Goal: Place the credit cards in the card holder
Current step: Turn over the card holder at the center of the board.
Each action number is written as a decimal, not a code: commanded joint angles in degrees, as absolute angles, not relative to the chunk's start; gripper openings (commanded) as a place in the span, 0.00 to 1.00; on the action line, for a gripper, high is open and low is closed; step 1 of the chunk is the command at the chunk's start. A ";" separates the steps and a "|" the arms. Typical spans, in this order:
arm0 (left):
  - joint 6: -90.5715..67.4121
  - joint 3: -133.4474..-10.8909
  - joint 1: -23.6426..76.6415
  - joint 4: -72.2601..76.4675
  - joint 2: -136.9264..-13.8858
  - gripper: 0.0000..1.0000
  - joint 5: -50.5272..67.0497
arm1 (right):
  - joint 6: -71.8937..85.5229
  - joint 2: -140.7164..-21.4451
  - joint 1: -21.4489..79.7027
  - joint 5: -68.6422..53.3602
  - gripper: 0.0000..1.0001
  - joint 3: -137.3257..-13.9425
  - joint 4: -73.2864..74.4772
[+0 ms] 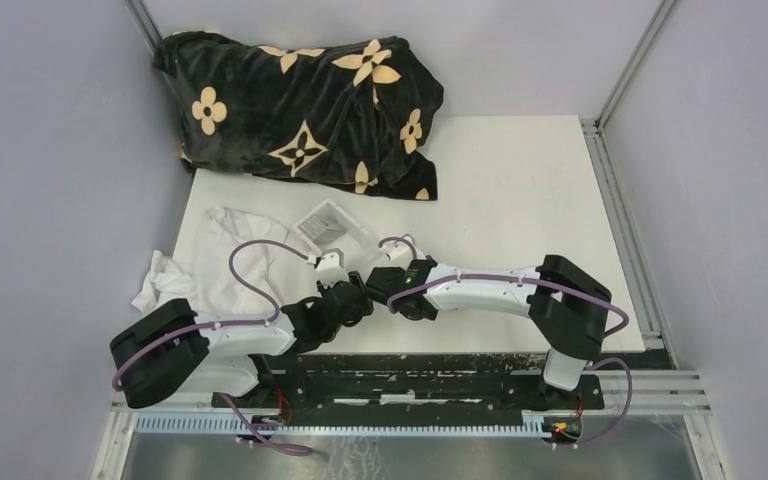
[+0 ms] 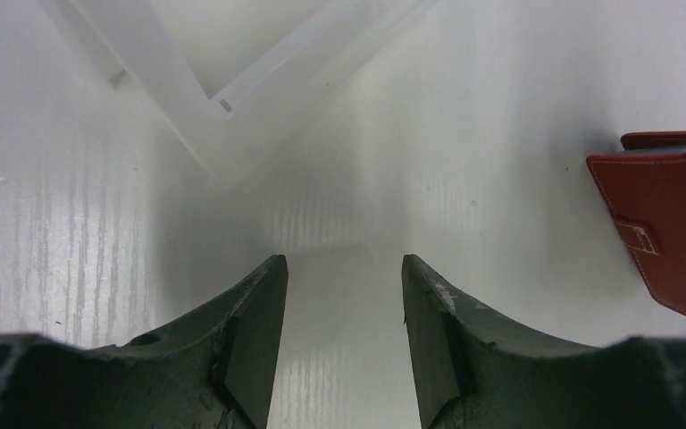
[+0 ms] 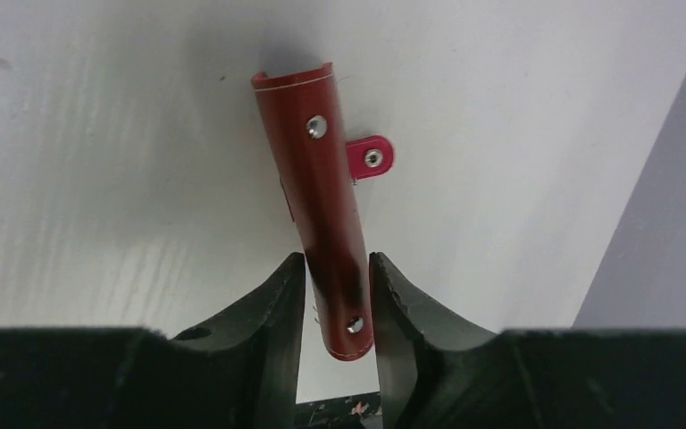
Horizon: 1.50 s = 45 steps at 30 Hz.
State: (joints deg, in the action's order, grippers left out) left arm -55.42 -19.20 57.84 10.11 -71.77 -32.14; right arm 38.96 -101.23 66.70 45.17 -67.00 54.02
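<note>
The red card holder [image 3: 317, 170] is held edge-on between the fingers of my right gripper [image 3: 338, 259], which is shut on its lower end. Its snap tab [image 3: 371, 157] sticks out to the right. The holder also shows at the right edge of the left wrist view [image 2: 670, 223], with a thin pale blue-grey edge along its top. My left gripper [image 2: 344, 259] is open and empty just above the white table, left of the holder. In the top view both grippers [image 1: 332, 264] [image 1: 380, 272] meet mid-table and hide the holder. No loose credit cards show clearly.
A clear plastic box [image 1: 325, 225] with something grey in it lies just beyond the grippers; its corner is in the left wrist view [image 2: 232, 89]. A crumpled white cloth [image 1: 210, 265] lies at the left. A black flowered blanket [image 1: 300, 105] fills the back.
</note>
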 commanded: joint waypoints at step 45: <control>-56.79 -30.58 61.11 22.77 -86.88 0.55 -26.41 | 31.11 -74.71 41.80 14.28 0.39 -45.09 25.29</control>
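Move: The card holder stands on edge, spine up, right under the right gripper: about 1 cm ahead of the hand point and level sideways, its middle some 4 cm below, fingertips astride the spine. From the left gripper it lies about 15 cm to the right, roughly 1 cm back, at much the same height. The white tray sits some 10 cm ahead and 5 cm left of the left gripper, about 3 cm lower. Sweep the right gripper left about 9 cm and slightly back to tip the card holder over, rolling its left side up; then lift it over and carry it back right and forward, and lower it just right of the card holder, fingers part open, rolled some 35 degrees in all. Once the right hand withdraws, bring the left gripper right about 8 cm towards the card holder, still open. ##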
